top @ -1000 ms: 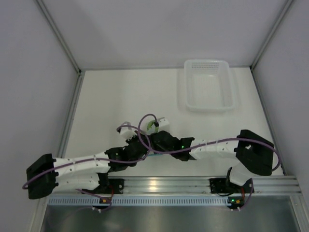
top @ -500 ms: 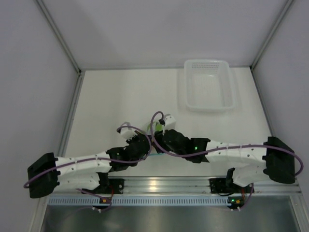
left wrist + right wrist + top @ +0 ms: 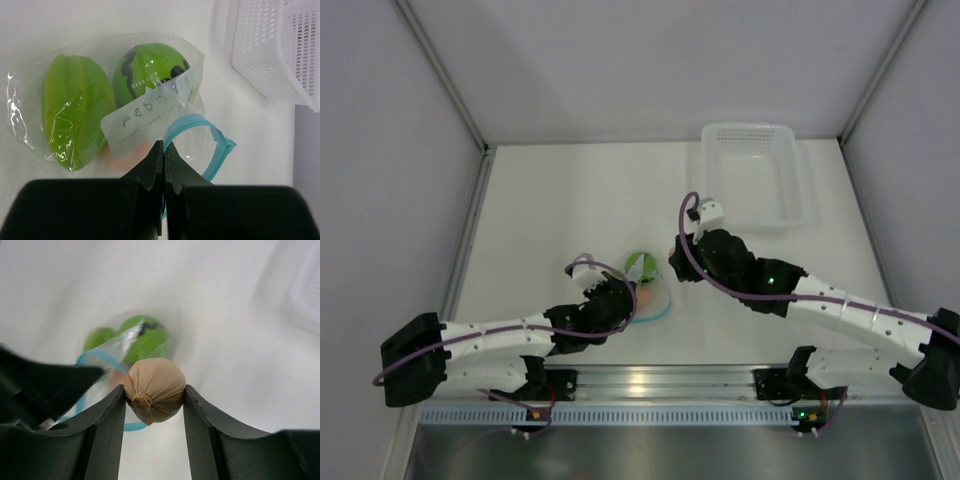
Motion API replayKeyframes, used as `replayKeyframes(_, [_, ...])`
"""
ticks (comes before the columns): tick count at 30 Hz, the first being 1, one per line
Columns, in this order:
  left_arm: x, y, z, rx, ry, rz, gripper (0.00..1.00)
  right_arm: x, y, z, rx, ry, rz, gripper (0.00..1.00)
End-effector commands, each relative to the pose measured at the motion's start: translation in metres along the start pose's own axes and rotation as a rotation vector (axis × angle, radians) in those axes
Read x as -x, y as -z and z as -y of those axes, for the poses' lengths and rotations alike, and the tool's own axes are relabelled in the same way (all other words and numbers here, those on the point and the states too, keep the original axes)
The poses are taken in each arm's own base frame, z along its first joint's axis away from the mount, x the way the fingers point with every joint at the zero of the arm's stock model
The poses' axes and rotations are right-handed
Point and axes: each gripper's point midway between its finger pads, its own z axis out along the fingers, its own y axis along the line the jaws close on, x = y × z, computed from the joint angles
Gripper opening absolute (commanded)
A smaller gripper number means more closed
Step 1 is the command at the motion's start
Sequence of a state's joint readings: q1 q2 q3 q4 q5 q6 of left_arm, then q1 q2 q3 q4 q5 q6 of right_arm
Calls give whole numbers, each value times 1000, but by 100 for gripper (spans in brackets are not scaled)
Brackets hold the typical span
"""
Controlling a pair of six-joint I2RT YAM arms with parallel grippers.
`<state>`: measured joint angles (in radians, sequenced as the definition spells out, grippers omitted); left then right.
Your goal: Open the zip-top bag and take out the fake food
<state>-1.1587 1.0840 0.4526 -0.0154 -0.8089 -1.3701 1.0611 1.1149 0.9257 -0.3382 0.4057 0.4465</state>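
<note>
The zip-top bag (image 3: 60,75) lies on the white table, its light blue zip strip (image 3: 197,122) gaping open. Inside it are fake food pieces: a lime-green ridged oval (image 3: 75,117), a round green ball with a dark zigzag (image 3: 145,67) and a peach bit (image 3: 127,156). My left gripper (image 3: 164,148) is shut on the bag's edge by the zip strip. My right gripper (image 3: 154,396) is shut on a tan, tied round fake food piece (image 3: 155,387), held above the table to the right of the bag (image 3: 648,285). In the top view that piece is hidden under the right gripper (image 3: 680,266).
A white perforated basket (image 3: 756,226) stands at the back right, just beyond my right wrist; its wall (image 3: 260,50) shows in the left wrist view. Both arms reach in from the near rail (image 3: 650,382).
My right gripper has pulled away from the bag, up and to the right toward the basket, carrying the tan piece. The bag now shows uncovered with its mouth open. The left gripper has stayed put.
</note>
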Motion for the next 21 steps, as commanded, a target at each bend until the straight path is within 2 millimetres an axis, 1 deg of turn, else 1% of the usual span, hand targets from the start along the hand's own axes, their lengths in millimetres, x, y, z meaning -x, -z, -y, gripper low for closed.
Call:
replayKeyframes(1, [5, 2, 19, -39, 44, 9, 0, 39, 2, 45, -83, 1, 48, 36])
replayKeyframes(2, [4, 2, 20, -41, 37, 1, 0, 44, -1, 57, -104, 14, 49, 36])
replayKeyframes(3, [3, 2, 21, -44, 39, -1, 0, 54, -4, 84, -176, -14, 62, 36])
replayKeyframes(4, [3, 2, 21, -43, 37, -3, 0, 55, -11, 98, -212, -20, 49, 36])
replayKeyframes(5, [2, 2, 21, -42, 33, -4, 0, 64, -14, 109, -229, -27, 55, 36])
replayKeyframes(6, [2, 2, 21, -43, 34, -6, 0, 69, -18, 134, -270, -64, 49, 36])
replayKeyframes(7, [1, 1, 20, -40, 31, -10, 0, 67, -27, 150, -301, -78, 25, 36])
replayKeyframes(8, [0, 1, 20, -39, 28, -10, 0, 75, -30, 160, -317, -80, 29, 36])
replayKeyframes(9, [0, 1, 20, -40, 28, -13, 0, 79, -31, 183, -374, -102, 28, 36])
replayKeyframes(10, [-1, 1, 20, -39, 25, -13, 0, 82, -39, 194, -407, -103, 13, 36])
replayKeyframes(11, [0, 1, 20, -39, 24, -11, 0, 83, -44, 201, -421, -107, 5, 36])
replayKeyframes(12, [-1, 1, 19, -38, 23, -12, 0, 88, -50, 220, -469, -128, 3, 36])
replayKeyframes(13, [-1, 1, 18, -35, 25, -12, 0, 89, -53, 230, -502, -130, 0, 36])
replayKeyframes(14, [-1, 1, 19, -38, 27, -12, 0, 92, -57, 235, -514, -129, 1, 36])
replayKeyframes(15, [-1, 1, 21, -39, 25, -13, 0, 94, -59, 246, -534, -143, -1, 36])
replayKeyframes(16, [-1, 1, 22, -41, 23, -16, 0, 90, -69, 254, -547, -144, -26, 37])
replayKeyframes(17, [-1, 1, 22, -42, 18, -18, 0, 100, -72, 259, -553, -142, -12, 37])
replayKeyframes(18, [-2, 1, 22, -42, 16, -22, 0, 102, -75, 268, -562, -145, -21, 39])
replayKeyframes(19, [-2, 1, 22, -42, 14, -22, 0, 105, -85, 273, -562, -149, -32, 40])
replayKeyframes(21, [-3, 1, 22, -43, 8, -23, 0, 105, -92, 285, -577, -142, -49, 41])
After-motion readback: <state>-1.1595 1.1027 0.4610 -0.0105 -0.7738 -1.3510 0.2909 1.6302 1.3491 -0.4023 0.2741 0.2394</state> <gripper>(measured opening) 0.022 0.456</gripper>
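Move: The tan onion is already in the right fingers, and the white basket's middle lies about 29 cm ahead of them, 23 cm to the right and 16 cm lower. Still in the bag, the watermelon is roughly 8 cm ahead and 7 cm left of the right hand, 16 cm below; the green fruit sits 6 cm ahead and 14 cm left, similarly low. From the left hand, the basket is some 30 cm ahead and 32 cm right, 6 cm lower. The tan onion, still pinched between the right fingertips, is swept quickly forward and to the right, about 30 cm in all, away from the bag and out over the white basket. The right hand runs nearly level, then sinks some 3 cm late on, while it swings clockwise by roughly 30 degrees to point almost straight ahead. The left fingers keep their pinch on the bag's teal zip edge. ##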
